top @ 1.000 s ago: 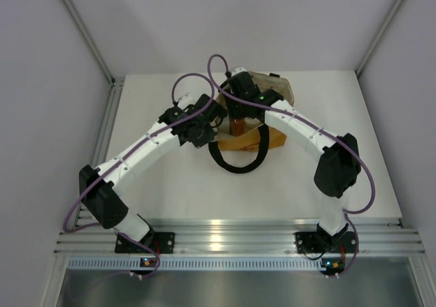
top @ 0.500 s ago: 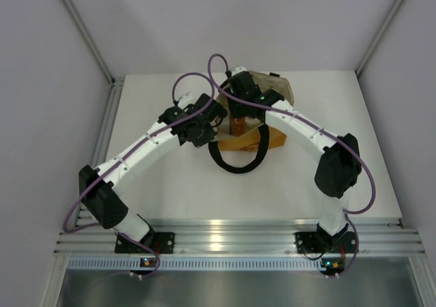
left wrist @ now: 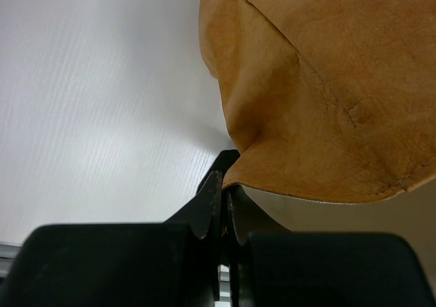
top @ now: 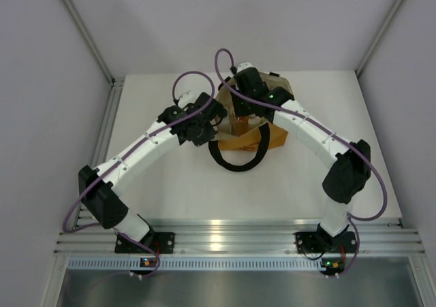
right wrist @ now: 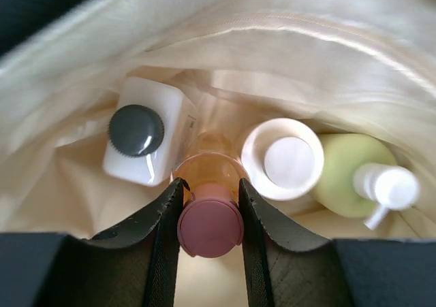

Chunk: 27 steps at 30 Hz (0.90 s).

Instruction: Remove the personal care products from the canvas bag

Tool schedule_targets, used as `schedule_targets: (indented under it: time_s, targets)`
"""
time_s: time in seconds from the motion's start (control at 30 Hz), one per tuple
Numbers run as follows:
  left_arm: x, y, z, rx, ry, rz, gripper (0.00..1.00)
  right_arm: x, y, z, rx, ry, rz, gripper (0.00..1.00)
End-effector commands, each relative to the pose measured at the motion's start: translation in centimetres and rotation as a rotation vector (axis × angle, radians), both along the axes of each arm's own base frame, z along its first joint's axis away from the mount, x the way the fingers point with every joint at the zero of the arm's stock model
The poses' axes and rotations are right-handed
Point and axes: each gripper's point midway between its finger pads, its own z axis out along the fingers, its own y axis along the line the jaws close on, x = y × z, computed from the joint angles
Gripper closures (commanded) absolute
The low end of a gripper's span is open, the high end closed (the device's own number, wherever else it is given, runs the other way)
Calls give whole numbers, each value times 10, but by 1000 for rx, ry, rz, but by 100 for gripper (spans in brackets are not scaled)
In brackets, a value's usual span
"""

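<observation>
The canvas bag (top: 275, 139) lies at the table's back middle, its mouth held open. My left gripper (top: 216, 114) is shut on the bag's rim (left wrist: 320, 89), with the tan cloth pinched between its fingers (left wrist: 211, 198). My right gripper (right wrist: 208, 195) is inside the bag, its fingers pressed on both sides of the pink cap of the orange bottle (right wrist: 210, 225). In the cream lining (right wrist: 272, 35) behind it stand the white bottle with dark cap (right wrist: 143, 140), the cream bottle (right wrist: 283, 158) and the yellow-green bottle (right wrist: 347, 171). The orange bottle also shows in the top view (top: 238, 126).
The bag's black loop handle (top: 235, 161) lies on the white table (top: 157, 184) in front of the bag. Grey walls stand on three sides, and an aluminium rail (top: 231, 239) runs along the near edge.
My right arm has risen a little, with only a small shift sideways. The left arm still holds the rim and has hardly moved.
</observation>
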Motion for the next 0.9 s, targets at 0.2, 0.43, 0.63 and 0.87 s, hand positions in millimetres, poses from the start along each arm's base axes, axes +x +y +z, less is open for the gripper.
schedule_targets:
  time_s: [0.2,0.43,0.63,0.87]
  targets:
    - [6,5,8,20,-21,10,100,-29,-15,179,192,-316,15,100]
    - [7,6,8,26,-22,11,100,-61,-33,233,244,-384,41,100]
    - [6,5,5,27,-13,10,100,-91,-59,280,319,-461,29,100]
    - [6,4,4,24,-10,9,100,-116,-97,306,348,-508,-44,100]
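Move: The right hand already grips the pink cap of the amber bottle, whose middle hangs about 6 cm below it inside the bag. The black-capped bottle stands some 6 cm left and 1 cm ahead, the white jar 5 cm right and 2 cm ahead, the green pump bottle 11 cm right and 2 cm ahead, all some 9 cm lower. From the left hand, still pinching the bag's rim, the amber bottle lies about 9 cm ahead, 9 cm right and 5 cm down. The right hand lifts the amber bottle by its pinched pink cap about 23 cm, drawing back and right. ##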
